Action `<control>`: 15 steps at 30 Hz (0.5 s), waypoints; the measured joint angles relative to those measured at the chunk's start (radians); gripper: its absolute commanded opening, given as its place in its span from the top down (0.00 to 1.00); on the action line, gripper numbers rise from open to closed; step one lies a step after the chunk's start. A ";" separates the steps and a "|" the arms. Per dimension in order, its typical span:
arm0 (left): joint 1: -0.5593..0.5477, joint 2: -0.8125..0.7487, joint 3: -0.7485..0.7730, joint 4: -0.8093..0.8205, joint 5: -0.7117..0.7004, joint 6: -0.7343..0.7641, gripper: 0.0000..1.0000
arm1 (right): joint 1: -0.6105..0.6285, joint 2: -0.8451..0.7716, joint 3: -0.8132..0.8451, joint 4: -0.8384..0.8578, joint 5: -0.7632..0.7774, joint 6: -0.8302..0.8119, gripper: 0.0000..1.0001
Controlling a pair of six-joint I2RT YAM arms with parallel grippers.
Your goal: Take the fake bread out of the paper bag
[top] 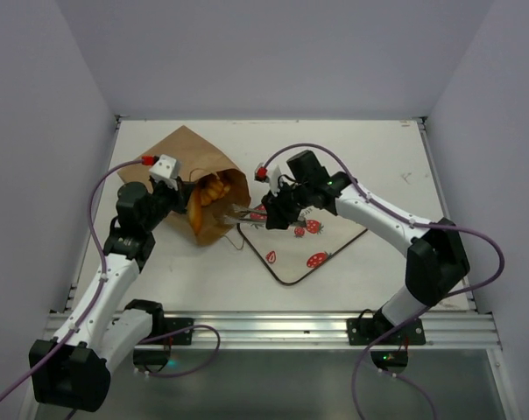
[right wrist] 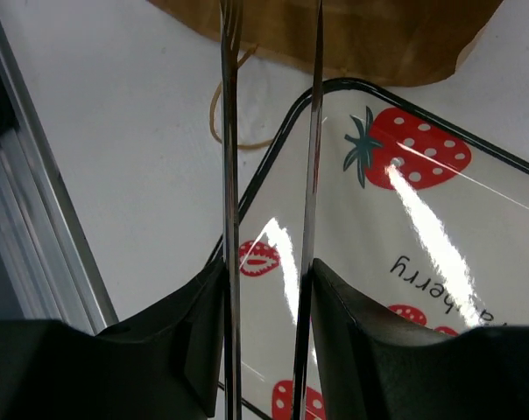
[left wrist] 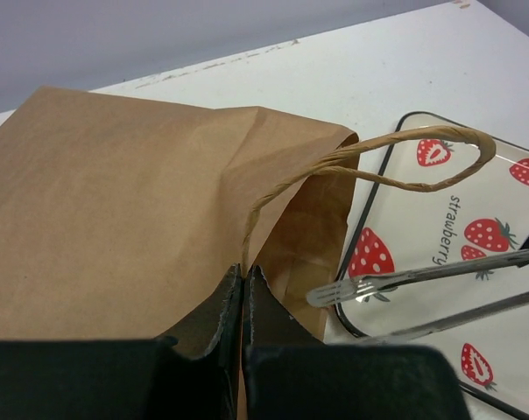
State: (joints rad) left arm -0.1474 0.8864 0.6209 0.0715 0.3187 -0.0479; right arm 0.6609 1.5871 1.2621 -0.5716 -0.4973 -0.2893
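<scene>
The brown paper bag (top: 184, 156) lies on its side at the table's left, mouth facing the tray. Golden-orange fake bread (top: 211, 192) shows inside the mouth; in the wrist views it is hidden. My left gripper (top: 190, 201) is shut on the bag's rim (left wrist: 244, 271) and holds the mouth open. My right gripper (top: 275, 213) is shut on metal tongs (top: 245, 213), whose spread tips are at the bag's mouth. The tongs (right wrist: 228, 131) hold nothing and point at the bag (right wrist: 361, 35). They also show in the left wrist view (left wrist: 405, 280), over the tray's edge.
A white strawberry-printed tray (top: 292, 259) with a dark rim lies just right of the bag, under the right gripper; nothing lies on it. A twisted paper handle (left wrist: 378, 153) arches over its corner. An aluminium rail (top: 273, 328) runs along the near edge.
</scene>
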 measured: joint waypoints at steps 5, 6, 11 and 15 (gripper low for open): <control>0.000 0.000 0.000 0.001 -0.001 -0.034 1.00 | 0.000 0.037 -0.001 0.172 -0.024 0.242 0.56; 0.000 0.000 0.000 0.002 -0.002 -0.045 1.00 | 0.000 0.042 -0.001 0.216 -0.040 0.305 0.56; 0.000 0.000 -0.009 0.015 -0.002 -0.073 1.00 | 0.006 0.084 0.001 0.326 -0.103 0.500 0.56; 0.000 0.000 -0.011 0.017 -0.002 -0.080 1.00 | 0.029 0.129 0.000 0.385 -0.108 0.592 0.55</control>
State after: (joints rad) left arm -0.1474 0.8860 0.6094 0.0883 0.3172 -0.1284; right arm 0.6895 1.7164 1.2625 -0.1864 -0.6048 0.3031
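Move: From my right hand, which holds the open tongs, the long bread lies about 21 cm left, some 7 cm ahead and 10 cm lower. The bag mouth is roughly 13 cm left and 7 cm ahead, 8 cm down; the bunched bread is about 6 cm beyond the long one and 4 cm to its right. The tray's middle is 10 cm right and 5 cm ahead. The long bread lies almost straight under my left hand, some 18 cm down. I reach my right hand about 7 cm left, drifting slightly forward and rising a couple of centimetres early on, to send the open tongs through the bag mouth towards the long bread. As I go I roll them nearly 30 degrees, mostly about their own length, keeping the same opening. My left hand stays put, still pinching the bag's handle. ##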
